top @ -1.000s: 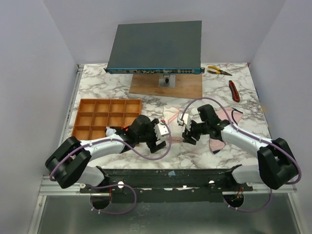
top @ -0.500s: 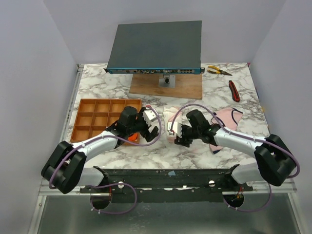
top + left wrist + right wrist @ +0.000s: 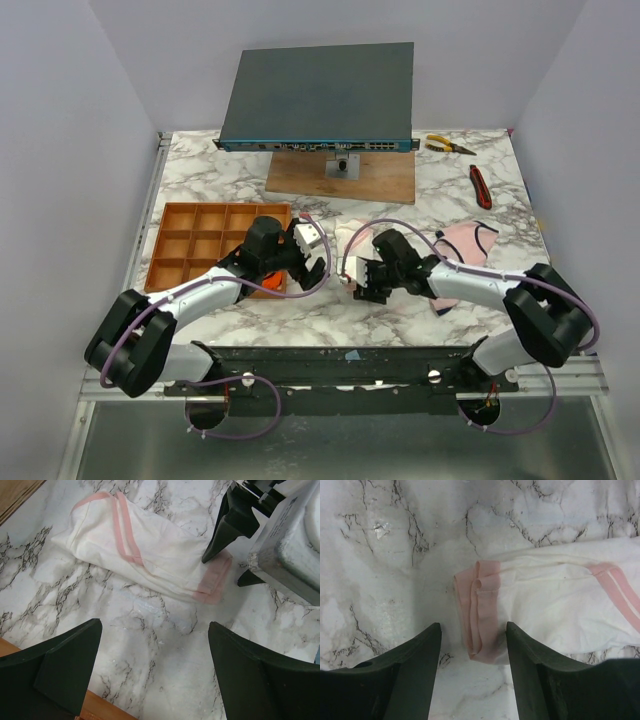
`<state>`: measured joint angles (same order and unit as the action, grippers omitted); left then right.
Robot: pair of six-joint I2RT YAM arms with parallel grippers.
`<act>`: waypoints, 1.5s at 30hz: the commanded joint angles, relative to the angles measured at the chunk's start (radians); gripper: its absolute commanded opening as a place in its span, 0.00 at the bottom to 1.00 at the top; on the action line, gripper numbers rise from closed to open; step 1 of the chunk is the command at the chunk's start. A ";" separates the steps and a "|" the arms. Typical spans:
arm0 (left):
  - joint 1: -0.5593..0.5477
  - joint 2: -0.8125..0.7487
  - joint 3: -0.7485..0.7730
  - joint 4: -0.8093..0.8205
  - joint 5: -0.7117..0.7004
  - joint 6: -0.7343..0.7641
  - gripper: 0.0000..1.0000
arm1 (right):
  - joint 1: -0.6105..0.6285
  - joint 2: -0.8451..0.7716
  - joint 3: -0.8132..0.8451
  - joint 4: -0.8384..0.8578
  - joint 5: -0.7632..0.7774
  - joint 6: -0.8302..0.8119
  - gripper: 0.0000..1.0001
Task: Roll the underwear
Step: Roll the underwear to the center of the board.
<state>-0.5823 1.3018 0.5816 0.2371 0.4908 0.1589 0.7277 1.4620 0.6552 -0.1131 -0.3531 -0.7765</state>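
Note:
A cream underwear (image 3: 135,550) with pink bands lies folded into a long strip on the marble between my two grippers, also seen from above (image 3: 346,240). My right gripper (image 3: 473,630) is open, low over the table, its fingertips on either side of the strip's folded pink waistband end (image 3: 482,610) without pinching it. In the left wrist view the right gripper's dark fingers (image 3: 225,525) stand at that same end. My left gripper (image 3: 155,645) is open over bare marble, short of the strip, nothing between its fingers. A pale pink underwear with dark edging (image 3: 465,240) lies to the right.
The orange-brown compartment tray (image 3: 205,245) sits left, under my left arm. A grey network switch (image 3: 320,95) rests on a wooden board (image 3: 340,178) at the back. Yellow pliers (image 3: 448,146) and a red-handled tool (image 3: 480,185) lie back right.
My left gripper has swung back and left toward the tray. My right gripper has slid left to the near end of the cream strip, its jaws narrowing slightly.

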 commanded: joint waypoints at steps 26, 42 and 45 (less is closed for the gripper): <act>0.040 -0.036 0.024 -0.033 0.072 -0.034 0.91 | -0.004 0.245 0.116 -0.215 -0.083 -0.056 0.19; 0.064 -0.054 0.047 -0.098 0.199 -0.020 0.91 | -0.177 0.418 0.387 -0.562 -0.411 -0.020 0.01; 0.064 -0.057 0.044 -0.103 0.227 -0.009 0.91 | -0.217 0.475 0.464 -0.644 -0.484 -0.017 0.01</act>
<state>-0.5228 1.2690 0.6041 0.1600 0.6315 0.1261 0.5552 1.8423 1.0683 -0.5301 -0.7574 -0.8032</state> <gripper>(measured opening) 0.906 0.049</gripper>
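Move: The underwear's pink near end lies under the right gripper's open fingers, about 3 cm to its left, 1 cm ahead and 2 cm below; the white strip runs some 15 cm forward from that end. At table height, the orange underwear in the box is roughly 21 cm left and 2 cm ahead, and the pink cloth 21 cm right and 6 cm ahead. From the left gripper the pink end is about 3 cm back, 7 cm right and 10 cm below. Slide the right gripper about 3 cm to the left and 1 cm forward, low over the marble, sinking slightly, and shut the fingers to pinch the underwear's pink end. Keep that hold and roll the wrist some 30 degrees so the top of the hand leans forward over the strip, letting the fingertips drift about 1 cm back to the right. ##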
